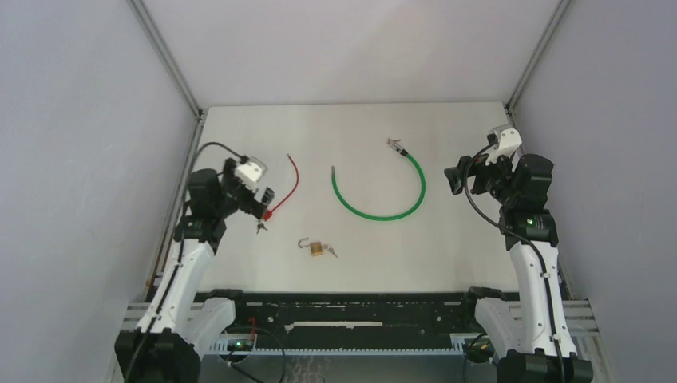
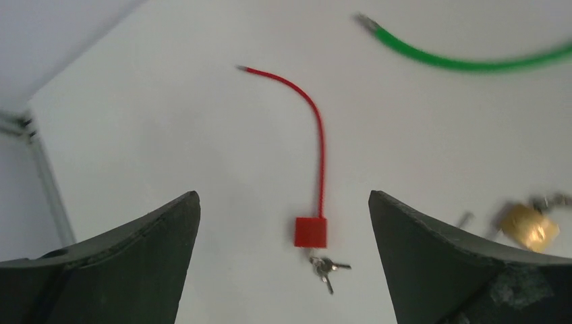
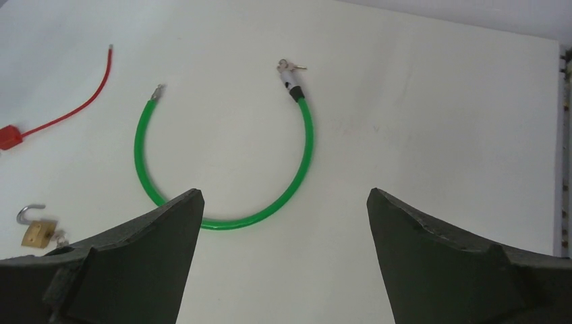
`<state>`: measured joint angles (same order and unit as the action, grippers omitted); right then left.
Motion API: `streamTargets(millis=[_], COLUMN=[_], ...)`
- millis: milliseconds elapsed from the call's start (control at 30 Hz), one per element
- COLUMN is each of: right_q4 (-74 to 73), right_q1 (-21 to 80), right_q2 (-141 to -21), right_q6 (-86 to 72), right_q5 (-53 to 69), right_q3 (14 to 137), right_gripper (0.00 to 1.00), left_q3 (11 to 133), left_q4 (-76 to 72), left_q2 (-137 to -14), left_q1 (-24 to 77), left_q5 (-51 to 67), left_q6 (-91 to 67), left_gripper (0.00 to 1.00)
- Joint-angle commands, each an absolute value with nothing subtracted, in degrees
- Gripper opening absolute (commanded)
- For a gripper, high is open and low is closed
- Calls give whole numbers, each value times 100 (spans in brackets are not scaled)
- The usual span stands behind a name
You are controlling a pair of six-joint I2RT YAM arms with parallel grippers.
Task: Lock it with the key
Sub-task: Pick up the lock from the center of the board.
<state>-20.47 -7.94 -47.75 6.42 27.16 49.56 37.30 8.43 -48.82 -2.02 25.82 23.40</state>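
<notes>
A small red lock body (image 2: pixel 311 232) lies on the white table with a thin red cable (image 2: pixel 318 135) curving away from it, its far end free. A bunch of keys (image 2: pixel 326 266) sits at the body's near side. My left gripper (image 2: pixel 284 199) hovers open above it, holding nothing; in the top view this gripper (image 1: pixel 263 199) is at the left. A green cable lock (image 3: pixel 307 142) lies in an open arc mid-table, with keys (image 3: pixel 290 66) at its black end. My right gripper (image 3: pixel 284 196) is open and empty, to the right of the green cable (image 1: pixel 383 211).
A brass padlock (image 1: pixel 316 249) with its shackle open and keys beside it lies near the table's front middle; it also shows in the left wrist view (image 2: pixel 529 226) and right wrist view (image 3: pixel 37 233). Grey walls enclose the table on three sides.
</notes>
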Motion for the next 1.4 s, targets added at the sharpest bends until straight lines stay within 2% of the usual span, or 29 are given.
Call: streamTargets(millis=[0,333,567,733,900,1233,1367], right_q4=[-2018,-2071,-2082,-2085,-2085,-2119,-2125], right_q1=[-496,-195,36,266,264,267,264], right_q2=[-4779,-4870,-4989,-5106,-5132,-5159,-5193], right_q6=[1089,1312,1388,1506,1464,1526,1538], right_q5=[2938,3029,3016,2765,2903,2897,2914], right_q3=[4996,4892,4868,4863,4830,4809,4814], right_gripper=[100,100,100,100,100,100,100], left_q3=[4344,4502,4342,4390,4382,4350,4186], left_q4=[3126,3525,3238,3061,2903,2923,2703], left_q2=[-5457,-6717,-7087,-7195,-7405,-7804,-7732], left_q1=[924,2407,2738,3022,3279,3380,3480], left_q5=[2186,1901,1681,1731,1714,1623,1609], left_q6=[4953,5169,5077,5033,4963,4846,4813], left_gripper=[100,98,91,81,76,59,48])
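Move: Lying unlocked near the board's near edge, the lock is about 11 cm back, 15 cm to the right and 20 cm below the left hand. Its keys lie a further 5 cm to its right and about a centimetre nearer the base. The red cable lock's box is almost straight below that hand, perhaps 1 cm to its left, with its own keys some 4 cm back and 3 cm left of the hand. From the right hand the lock is roughly 40 cm left, 12 cm back and 26 cm down. Swooping down some 17 cm, to the right and back towards the lock, the left hand swings clockwise by about 45 degrees and tips from nearly level to pointing mostly down. Its fingers narrow from wide open to about half, ending close over the open shackle. Meanwhile the right hand, still wide open, drifts about 5 cm left and a little down, turning slightly counter-clockwise. ##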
